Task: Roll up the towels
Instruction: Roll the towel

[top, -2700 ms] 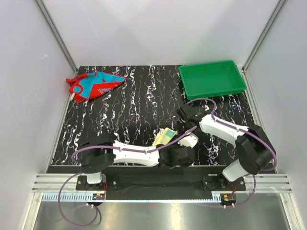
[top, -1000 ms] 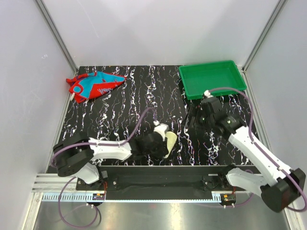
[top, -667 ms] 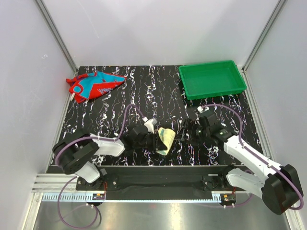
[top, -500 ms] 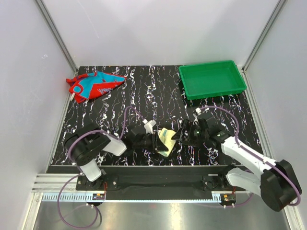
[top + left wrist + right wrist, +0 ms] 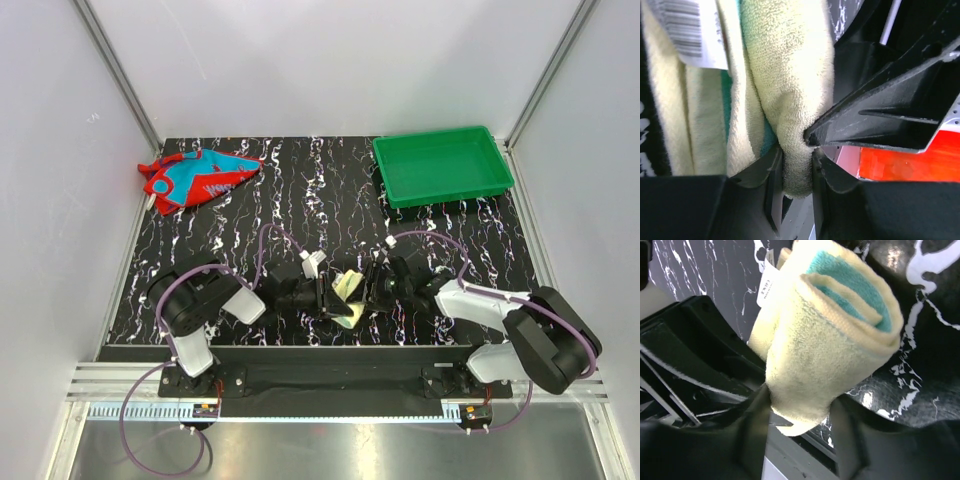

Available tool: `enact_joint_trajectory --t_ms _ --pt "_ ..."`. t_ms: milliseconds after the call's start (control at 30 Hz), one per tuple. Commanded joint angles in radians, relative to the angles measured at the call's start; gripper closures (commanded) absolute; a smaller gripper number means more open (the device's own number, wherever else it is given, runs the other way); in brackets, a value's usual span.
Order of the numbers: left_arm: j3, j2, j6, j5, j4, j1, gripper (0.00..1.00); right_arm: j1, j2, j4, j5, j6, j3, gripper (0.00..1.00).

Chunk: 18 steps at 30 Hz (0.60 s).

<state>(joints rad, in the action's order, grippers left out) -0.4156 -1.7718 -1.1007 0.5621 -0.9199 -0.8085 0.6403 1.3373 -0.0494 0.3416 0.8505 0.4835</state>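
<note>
The pale yellow towel (image 5: pixel 347 293), rolled with a teal layer inside, hangs between my two grippers near the table's front middle. My left gripper (image 5: pixel 326 297) comes in from the left and is shut on a fold of the towel (image 5: pixel 790 85), which is pinched between its jaws (image 5: pixel 797 165). Coming from the right, my right gripper (image 5: pixel 373 286) is closing its fingers around the end of the roll (image 5: pixel 830 350), one on each side (image 5: pixel 801 427). The red towel with teal patterns (image 5: pixel 198 177) lies crumpled at the far left.
A green plastic tray (image 5: pixel 442 165) stands at the far right corner. A white label (image 5: pixel 766 287) hangs from the yellow towel. Both arms lie low along the front edge of the black marbled table (image 5: pixel 300 200), wrists facing each other.
My right arm has dropped from near the tray and moved left to the yellow towel, narrowing its jaws around the roll. My left gripper has taken hold and turned the towel toward it.
</note>
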Motion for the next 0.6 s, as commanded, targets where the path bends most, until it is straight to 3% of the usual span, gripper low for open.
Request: enact_joint_trajectory --t_ms 0,100,233,367,567 --pt "-0.023 -0.012 0.01 0.028 -0.025 0.011 0.96 0.016 0.016 -0.081 -0.027 0.016 -0.017 0.52" --pt "-0.028 -0.005 0.03 0.018 0.01 0.011 0.91 0.016 0.022 -0.07 -0.035 0.015 -0.011 0.64" --pt "-0.034 0.078 0.122 -0.053 0.185 0.009 0.58 0.016 0.022 0.009 -0.059 -0.013 0.026 0.72" --pt "-0.081 0.254 0.267 -0.21 0.529 -0.003 0.41 0.024 0.032 0.164 -0.093 -0.042 0.098 0.76" --pt "-0.202 0.455 0.419 -0.512 0.951 -0.079 0.33 0.047 0.086 0.255 -0.11 -0.068 0.162 0.79"
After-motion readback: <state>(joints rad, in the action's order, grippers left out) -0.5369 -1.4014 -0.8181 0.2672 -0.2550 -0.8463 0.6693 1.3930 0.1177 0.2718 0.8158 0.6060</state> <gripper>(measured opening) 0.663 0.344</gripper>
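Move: The rolled yellow-and-green towel is already between the left fingers, its middle some 2 cm ahead of the left hand, neither left nor right and about level. From the right hand, whose fingers straddle the roll half open, the towel's middle lies about 3 cm to the left, 1 cm back and 1 cm down. Nothing else stands close by. Close the right gripper on the towel roll first, holding that hand almost in place low over the table, and keep the pinch. Then open the left fingers to let go and draw the left gripper off the roll, about 3 cm left, rising and easing forward by 2 cm or so each, while its wrist tips and rolls some 20 degrees. ##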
